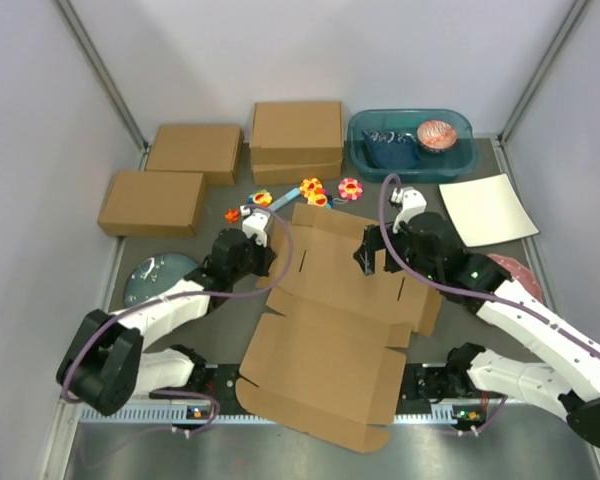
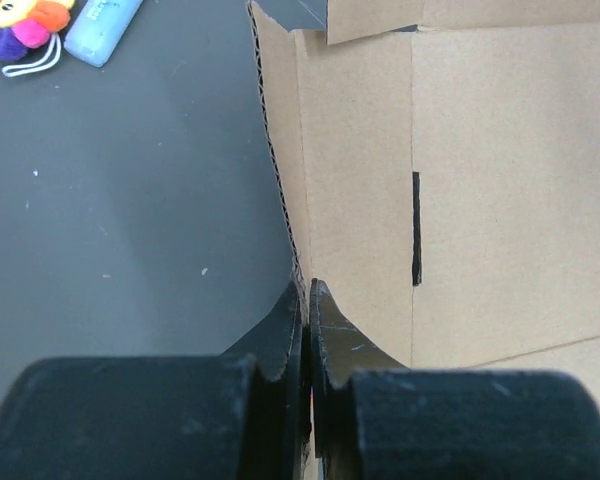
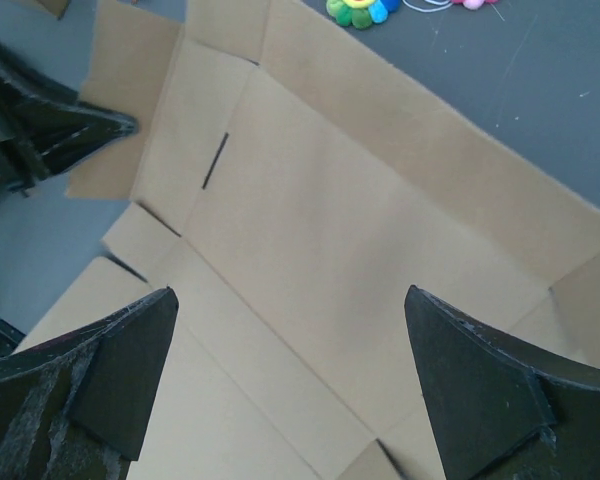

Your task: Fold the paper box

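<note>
The paper box [image 1: 330,330] lies mostly flat in the middle of the table, a brown die-cut sheet with flaps and slots. Its left side flap [image 2: 350,180] stands raised. My left gripper [image 1: 270,262] is shut on that flap's edge, and the cardboard runs between the closed fingertips [image 2: 307,290]. My right gripper [image 1: 368,255] hovers over the right part of the box base [image 3: 330,200]. It is wide open [image 3: 290,292] and holds nothing. The left gripper's fingers [image 3: 80,130] show at the left edge of the right wrist view.
Four ready-made brown boxes [image 1: 193,150] [image 1: 151,201] [image 1: 296,135] stand at the back left. A teal bin [image 1: 365,150] and a white sheet [image 1: 486,208] are at the back right. Small colourful toys [image 1: 310,190] lie behind the box. A round bluish plate [image 1: 158,275] lies on the left.
</note>
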Motion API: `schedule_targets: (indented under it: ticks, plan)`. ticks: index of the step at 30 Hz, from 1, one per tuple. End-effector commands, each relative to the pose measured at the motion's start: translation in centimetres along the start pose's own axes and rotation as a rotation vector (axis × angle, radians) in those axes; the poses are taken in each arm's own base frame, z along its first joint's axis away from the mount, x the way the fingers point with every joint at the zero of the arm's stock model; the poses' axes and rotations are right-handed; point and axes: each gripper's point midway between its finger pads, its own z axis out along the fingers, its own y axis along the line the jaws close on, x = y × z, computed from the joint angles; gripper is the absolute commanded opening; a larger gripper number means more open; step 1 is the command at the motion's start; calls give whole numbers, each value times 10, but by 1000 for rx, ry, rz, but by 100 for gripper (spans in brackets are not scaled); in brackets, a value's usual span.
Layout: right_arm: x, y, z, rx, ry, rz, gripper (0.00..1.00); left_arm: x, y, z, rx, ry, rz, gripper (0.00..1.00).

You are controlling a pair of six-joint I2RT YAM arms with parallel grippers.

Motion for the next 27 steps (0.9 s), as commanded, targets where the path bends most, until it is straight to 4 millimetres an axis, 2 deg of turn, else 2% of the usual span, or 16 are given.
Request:
schedule_targets:
  ticks: [1,7,9,11,12,15,16,18,19,20,21,22,23,25,27]
  plan:
    - [-29,6,2,2,-74,-53,97,-31,-7,-17,1,-203,103,2]
    - [-49,4,17,33,-94,-186,97,-30,-10,-27,-1,-219,106,1]
    - [-67,6,19,42,-151,-216,98,-29,-14,-27,7,-201,120,1]
    - [-77,8,26,42,-182,-267,98,-31,-15,-30,7,-213,123,1]
    - [-91,12,28,37,-233,-281,98,-31,-15,-31,9,-217,125,1]
    - [-97,13,45,38,-260,-414,98,-30,-16,-33,11,-223,125,1]
    - [-108,16,49,39,-313,-432,98,-30,-17,-33,13,-225,125,1]
    - [-102,13,67,44,-306,-494,99,-28,-20,-33,22,-223,131,1]
    - [-105,21,74,7,-323,-514,99,-26,-23,-32,29,-222,134,1]
    - [-105,18,80,0,-310,-539,99,-24,-18,-33,-2,-226,135,1]
    - [-101,17,92,-5,-285,-547,99,-25,-23,-33,6,-233,151,1]
    - [-100,20,96,-39,-270,-551,99,-24,-23,-34,3,-232,157,1]
    - [-93,10,100,-41,-218,-532,99,-24,-25,-35,4,-235,161,1]
    - [-89,14,107,-112,-180,-507,99,-24,-27,-36,2,-239,171,1]
    - [-88,5,112,-117,-161,-481,99,-24,-29,-36,1,-240,178,0]
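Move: Ahead of the right hand, about 18 cm out, 5 cm to its left and some 17 cm lower, lies the paper box's far strip. Beyond it are the pink flower, about 26 cm ahead and 3 cm left, and the rainbow flower, 24 cm ahead and 10 cm left. The left hand already pinches the box's left end flap; from it the far strip is about 16 cm ahead and 16 cm right, slightly lower. Reaching out over the cardboard, the open right hand travels about 11 cm forward and 5 cm left towards the far strip, first arching up a few centimetres, then starting down; its fingers tip up some 20 degrees while the hand rolls left side down and turns counter-clockwise. The left hand keeps its pinch on the end flap, easing about 3 cm back and a little up, tilting up. ##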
